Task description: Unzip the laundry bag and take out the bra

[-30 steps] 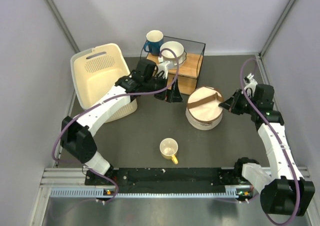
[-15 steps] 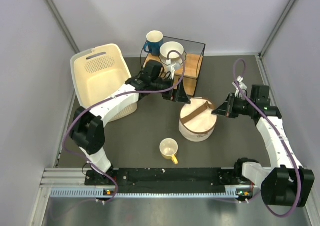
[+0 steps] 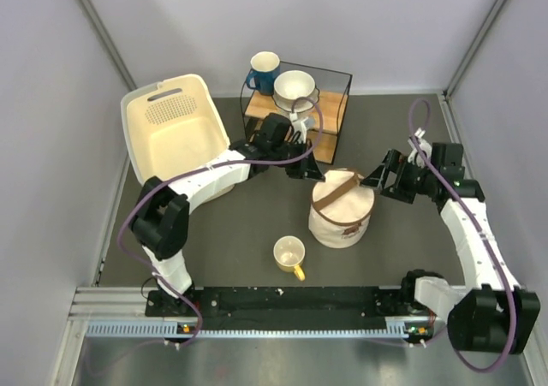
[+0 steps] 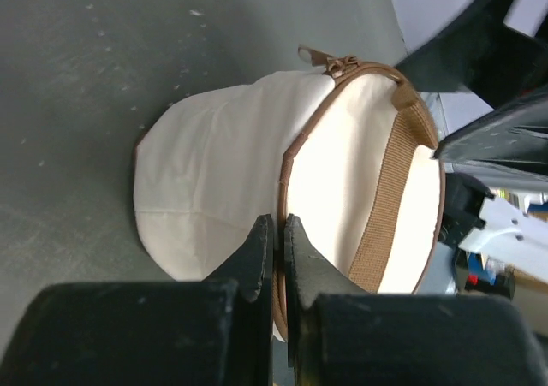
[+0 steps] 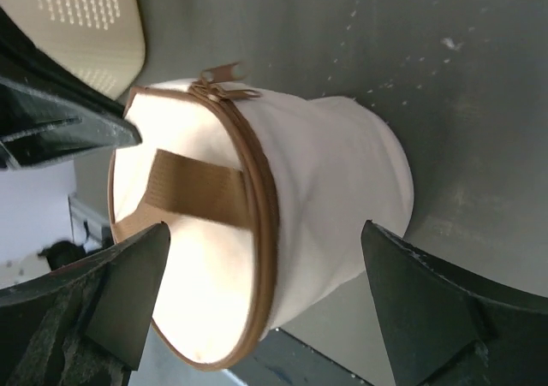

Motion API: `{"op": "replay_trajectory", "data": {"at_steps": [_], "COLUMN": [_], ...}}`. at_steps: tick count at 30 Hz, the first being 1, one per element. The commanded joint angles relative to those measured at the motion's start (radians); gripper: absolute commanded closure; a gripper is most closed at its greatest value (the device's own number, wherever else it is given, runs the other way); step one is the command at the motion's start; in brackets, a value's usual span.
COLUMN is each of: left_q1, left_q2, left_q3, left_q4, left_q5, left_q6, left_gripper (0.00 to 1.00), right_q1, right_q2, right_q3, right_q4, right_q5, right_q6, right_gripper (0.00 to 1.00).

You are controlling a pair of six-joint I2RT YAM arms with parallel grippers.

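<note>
The cream laundry bag (image 3: pixel 342 210) with brown strap and trim stands tilted at mid table, lid closed. Its zip pull shows at the rim in the left wrist view (image 4: pixel 330 61) and the right wrist view (image 5: pixel 218 78). My left gripper (image 3: pixel 314 170) is at the bag's far-left rim. In the left wrist view it (image 4: pixel 276 225) is shut on the brown rim trim of the bag (image 4: pixel 214 172). My right gripper (image 3: pixel 380 181) is open at the bag's right side. In the right wrist view its fingers (image 5: pixel 265 228) stand wide apart with the bag (image 5: pixel 342 163) between them. The bra is hidden.
A cream perforated plastic basket (image 3: pixel 175 133) lies at the left under my left arm. A yellow mug (image 3: pixel 289 254) stands just in front of the bag. A blue mug (image 3: pixel 261 69) and a white bowl (image 3: pixel 294 86) sit by a wooden box in a black frame (image 3: pixel 325 116) at the back.
My left gripper moved right and nearer, onto the bag's rim. The bag shifted toward the near left and tipped. My right gripper moved left, close to the bag.
</note>
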Motion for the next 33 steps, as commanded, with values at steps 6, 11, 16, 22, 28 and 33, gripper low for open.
{"op": "replay_trajectory", "data": {"at_steps": [6, 11, 16, 22, 28, 33], "left_q1": [-0.008, -0.061, -0.098, -0.089, 0.084, 0.232], "left_q2": [-0.325, -0.406, -0.4, -0.448, -0.56, -0.554], "left_q3": [-0.309, -0.372, -0.349, -0.323, -0.321, -0.374], "left_q4": [0.106, 0.03, -0.012, -0.133, -0.177, -0.058], "left_q5": [-0.418, -0.494, -0.465, -0.513, -0.473, -0.072], "left_q6": [-0.261, -0.302, -0.296, -0.177, 0.023, 0.115], "left_gripper": [1.0, 1.0, 0.83, 0.01, 0.01, 0.03], "right_q1": [0.006, 0.054, 0.206, 0.231, 0.225, 0.225], "right_q2": [-0.369, -0.433, -0.418, -0.22, 0.007, 0.156], "right_q3": [-0.184, -0.272, -0.316, -0.314, -0.113, 0.056], "right_q4": [0.029, 0.118, 0.29, 0.436, 0.401, 0.223], "right_q5": [0.155, 0.079, 0.104, 0.086, -0.177, -0.34], "right_q6": [0.318, 0.416, 0.516, 0.426, 0.151, -0.091], "right_gripper": [0.06, 0.09, 0.11, 0.89, 1.0, 1.0]}}
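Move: The left hand already pinches the far-left part of the laundry bag's brown rim, with the bag's middle some 5 cm back, 5 cm right and 8 cm below it. From that hand the mug is about 12 cm back, 8 cm left and 14 cm down, and the rack 20 cm ahead, 6 cm left and 9 cm down. For the open, empty right hand the bag's middle lies roughly 7 cm left, 3 cm back, 8 cm below. The left hand draws the pinched rim about 7 cm left, turning some 25 degrees counter-clockwise, then eases back, opens, lets go and moves on left, forward and up, clear of the bag. The right hand backs off about 5 cm with fingers open, swings left to the bag, shuts on the right side of the rim and takes it forward, left and up, turning counter-clockwise. ##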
